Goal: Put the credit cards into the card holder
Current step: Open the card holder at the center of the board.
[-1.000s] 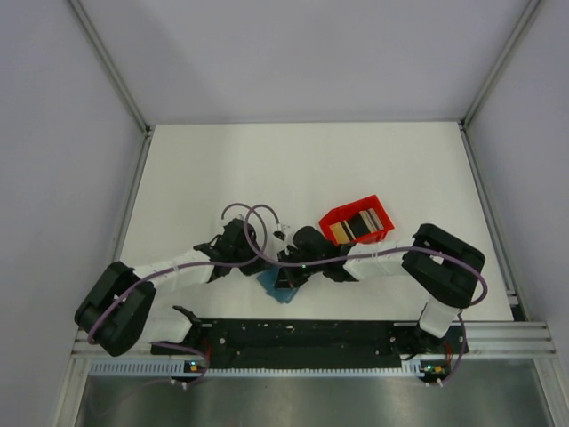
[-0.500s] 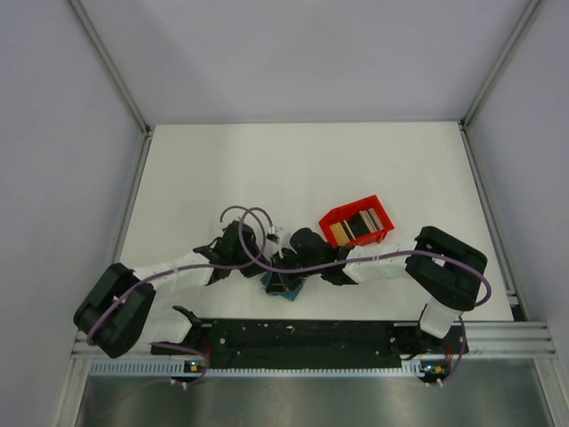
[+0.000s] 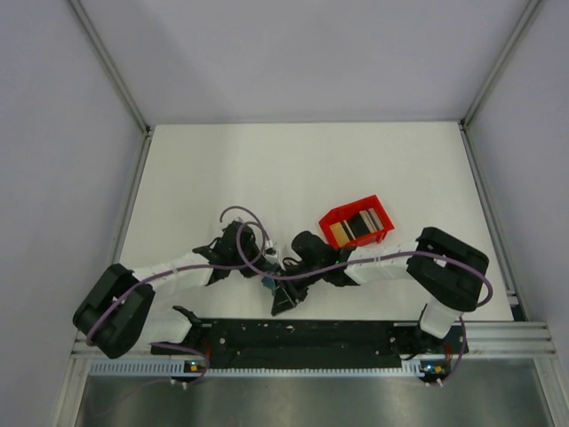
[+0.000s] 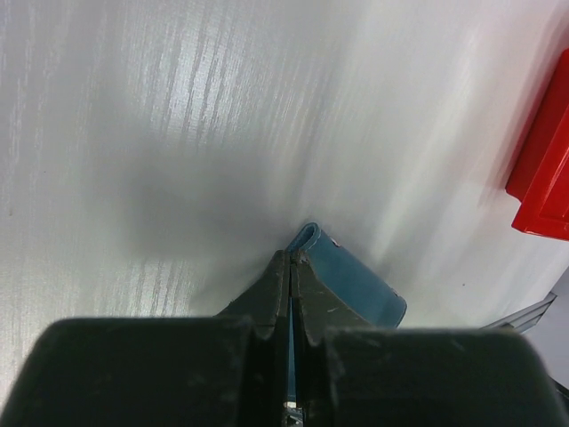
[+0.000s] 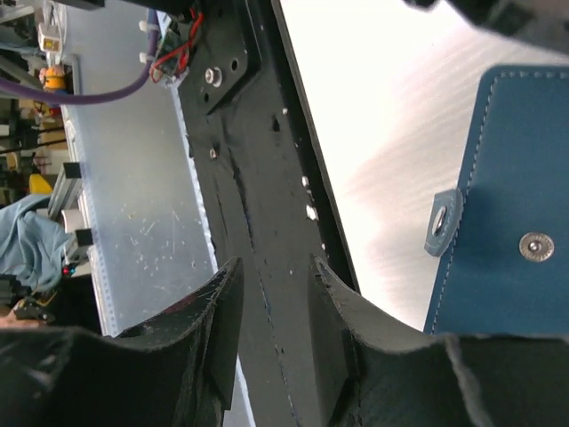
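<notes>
The teal-blue card holder (image 4: pixel 360 286) lies on the white table between both arms. My left gripper (image 4: pixel 292 260) is shut on the holder's folded edge. In the top view only a sliver of the holder (image 3: pixel 267 283) shows under the left gripper (image 3: pixel 263 267) and the right gripper (image 3: pixel 284 301). My right gripper (image 5: pixel 276 263) is open with nothing between its fingers and points at the black rail. The holder (image 5: pixel 511 178) lies just to its right, snap tab (image 5: pixel 442 222) and stud (image 5: pixel 531 246) showing. The credit cards (image 3: pixel 357 225) stand in the red bin (image 3: pixel 332 219).
The black base rail (image 3: pixel 302 334) runs along the near table edge, right under the right gripper. The red bin (image 4: pixel 544 178) stands behind and right of the holder. Purple cables (image 3: pixel 244 222) loop over the left wrist. White walls enclose the table.
The right gripper has opened and swung down toward the near rail. The card holder now shows less from above. The left gripper stays shut on it.
</notes>
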### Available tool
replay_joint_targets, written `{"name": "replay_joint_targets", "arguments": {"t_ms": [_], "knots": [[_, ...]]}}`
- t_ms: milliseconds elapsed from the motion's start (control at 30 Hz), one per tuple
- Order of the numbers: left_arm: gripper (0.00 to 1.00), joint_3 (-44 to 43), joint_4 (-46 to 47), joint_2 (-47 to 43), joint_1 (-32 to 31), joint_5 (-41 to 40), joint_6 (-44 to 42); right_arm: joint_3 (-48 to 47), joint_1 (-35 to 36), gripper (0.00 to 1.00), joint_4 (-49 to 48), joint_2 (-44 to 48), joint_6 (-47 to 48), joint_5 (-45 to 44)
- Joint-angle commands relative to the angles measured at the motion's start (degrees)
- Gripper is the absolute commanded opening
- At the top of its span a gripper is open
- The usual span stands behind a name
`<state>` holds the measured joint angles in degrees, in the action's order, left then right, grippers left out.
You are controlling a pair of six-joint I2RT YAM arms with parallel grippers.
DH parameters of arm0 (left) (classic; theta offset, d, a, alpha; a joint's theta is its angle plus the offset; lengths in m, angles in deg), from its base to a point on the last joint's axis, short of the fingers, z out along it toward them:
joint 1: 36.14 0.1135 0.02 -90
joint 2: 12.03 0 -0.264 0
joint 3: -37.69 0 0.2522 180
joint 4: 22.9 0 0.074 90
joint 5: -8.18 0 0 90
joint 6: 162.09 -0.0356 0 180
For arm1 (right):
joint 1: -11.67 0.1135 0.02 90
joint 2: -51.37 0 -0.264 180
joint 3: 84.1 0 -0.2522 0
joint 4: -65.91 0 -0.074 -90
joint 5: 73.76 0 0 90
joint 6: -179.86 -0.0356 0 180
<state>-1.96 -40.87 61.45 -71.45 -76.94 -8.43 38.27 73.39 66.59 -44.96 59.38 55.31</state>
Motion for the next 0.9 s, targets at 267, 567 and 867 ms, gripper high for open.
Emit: {"name": "replay_joint_targets", "arguments": {"t_ms": [267,567,867], "knots": [[0.11,2.25,-4.84,-3.07,-0.02,-0.49,-2.48,4.51,-5.38,0.36,5.60,8.97,-8.37,-12.26],[0.42,1.72,-13.18,-11.23,-0.02,-3.74,-6.00,2.05,-5.37,0.36,10.78,2.74,-12.77,-15.68],[0.52,-4.07,-21.10,-13.80,0.06,-9.10,-14.69,-4.46,-6.60,0.36,20.37,-0.35,-2.67,-29.39]]}}
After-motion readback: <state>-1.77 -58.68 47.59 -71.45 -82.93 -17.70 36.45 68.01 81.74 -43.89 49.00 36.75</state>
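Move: The card holder lies folded on the board between the hands. From the left hand, whose closed fingers pinch its left edge, its middle is about 3 cm back, 3 cm to the right and a centimetre lower. From the open, empty right hand it is some 6 cm ahead, straight in line and 5 cm lower. The red card box stands about 22 cm ahead and 22 cm right of the right hand. Swing the right gripper forward and to the right around the holder's near side, then lower it about 4 cm and ease forward to its near-right corner, fingers half open, turning clockwise some 25 degrees and tipping steeper down until one fingertip meets the leather. Meanwhile open the left fingers about halfway and draw them off the holder, roughly 5 cm left and a little back. ##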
